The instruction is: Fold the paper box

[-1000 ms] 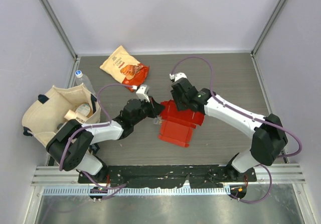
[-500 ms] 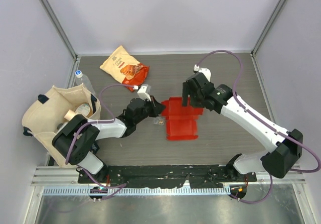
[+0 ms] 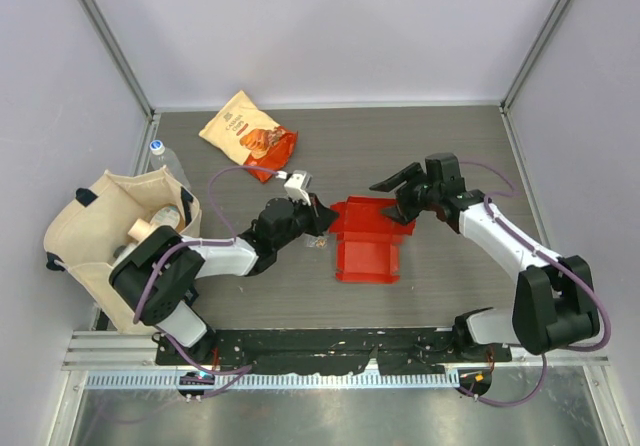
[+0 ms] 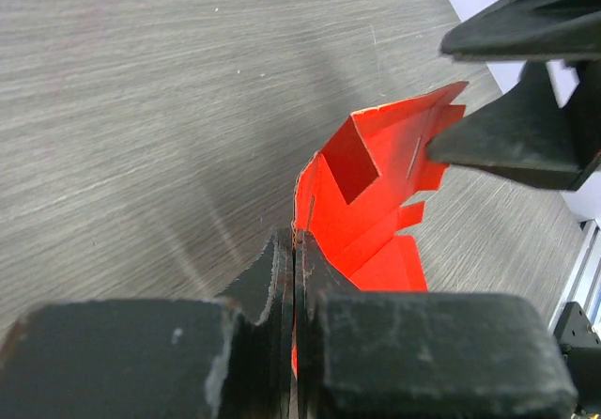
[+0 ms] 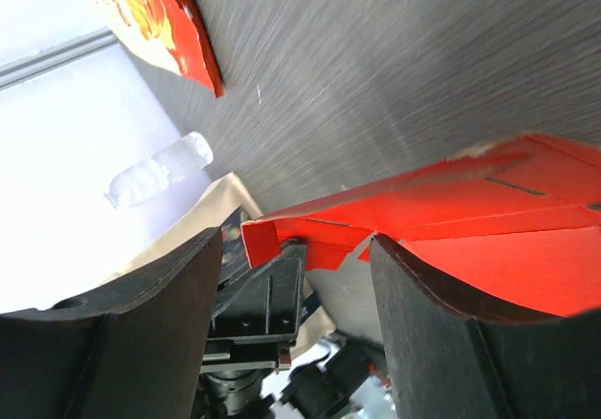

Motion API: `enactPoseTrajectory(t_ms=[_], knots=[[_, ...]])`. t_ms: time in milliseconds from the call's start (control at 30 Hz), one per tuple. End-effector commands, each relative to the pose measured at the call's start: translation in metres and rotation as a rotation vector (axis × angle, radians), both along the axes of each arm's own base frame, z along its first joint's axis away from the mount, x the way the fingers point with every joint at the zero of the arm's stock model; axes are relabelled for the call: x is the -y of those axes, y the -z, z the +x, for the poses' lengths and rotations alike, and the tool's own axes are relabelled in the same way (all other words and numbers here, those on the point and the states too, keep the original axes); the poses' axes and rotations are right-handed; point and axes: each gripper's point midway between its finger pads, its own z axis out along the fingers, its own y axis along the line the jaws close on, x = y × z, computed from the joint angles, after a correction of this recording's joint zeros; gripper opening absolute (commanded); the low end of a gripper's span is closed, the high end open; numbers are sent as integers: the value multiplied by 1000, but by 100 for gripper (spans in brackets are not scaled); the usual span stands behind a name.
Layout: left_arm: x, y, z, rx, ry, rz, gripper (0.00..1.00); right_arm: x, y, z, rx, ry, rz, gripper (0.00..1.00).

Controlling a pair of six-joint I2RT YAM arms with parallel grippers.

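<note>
The paper box (image 3: 366,246) is a bright red cardboard piece lying mid-table with its far panel and left flap raised. My left gripper (image 3: 322,217) is shut on the box's left edge; in the left wrist view its jaws (image 4: 296,242) pinch the thin red card (image 4: 376,203). My right gripper (image 3: 398,196) stands open at the box's far right corner, turned on its side. In the right wrist view a raised flap of the box (image 5: 451,208) reaches into the gap of the right gripper (image 5: 296,242). Whether its fingers touch the card I cannot tell.
An orange-and-cream snack bag (image 3: 247,134) lies at the back left. A cream tote bag (image 3: 110,228) holding items sits at the left edge, with a clear bottle (image 3: 165,161) beside it. Metal frame posts and white walls bound the table.
My right gripper has opened, come off the box and turned, moving slightly right, now lying on its side. The box has shifted right with its far panel raised. The left gripper followed, still pinching.
</note>
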Motion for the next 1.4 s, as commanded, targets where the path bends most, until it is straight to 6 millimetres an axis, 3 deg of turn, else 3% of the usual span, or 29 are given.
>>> enactPoseTrajectory(t_ms=[0, 567, 933, 1100, 1200, 1367], knots=[[11, -28, 6, 140, 40, -37, 0, -21, -25, 9, 28, -16, 223, 69], [19, -28, 4, 229, 104, 33, 0, -16, 13, 2, -116, 53, 299, 53], [29, -30, 5, 240, 119, 19, 0, -10, 25, 2, -126, 92, 302, 20], [33, -16, 14, 214, 97, 23, 0, -6, 30, 4, -98, 100, 283, 1], [37, -9, 17, 203, 91, 5, 0, -3, 34, 6, -32, 90, 269, 1], [36, 23, 34, 182, 20, 26, 0, -3, 42, 10, 55, 79, 282, 1]])
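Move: The red box's far wall has its upper edge about 3 cm below the open right fingers, barely 1 cm back and some 1 cm to their left. The box's near panel hangs about 12 cm back from the right hand, 2 cm left and 9 cm below. The left hand already holds the box's left tab; from there the far wall's pinch spot is some 9 cm right and 3 cm ahead at about its own height, the small wrapper about 3 cm back, 3 cm left and 8 cm below. The far wall's upper edge is taken between the right fingers, which sink over it by about 5 cm while the wrist rolls some 15 degrees, left side rising, and close from wide open to a pinch. The left hand keeps its grip on the tab, tips its fingers up slightly, then late on carries it about 3 cm right and as much down, also a little forward, while the right hand is still sinking. ##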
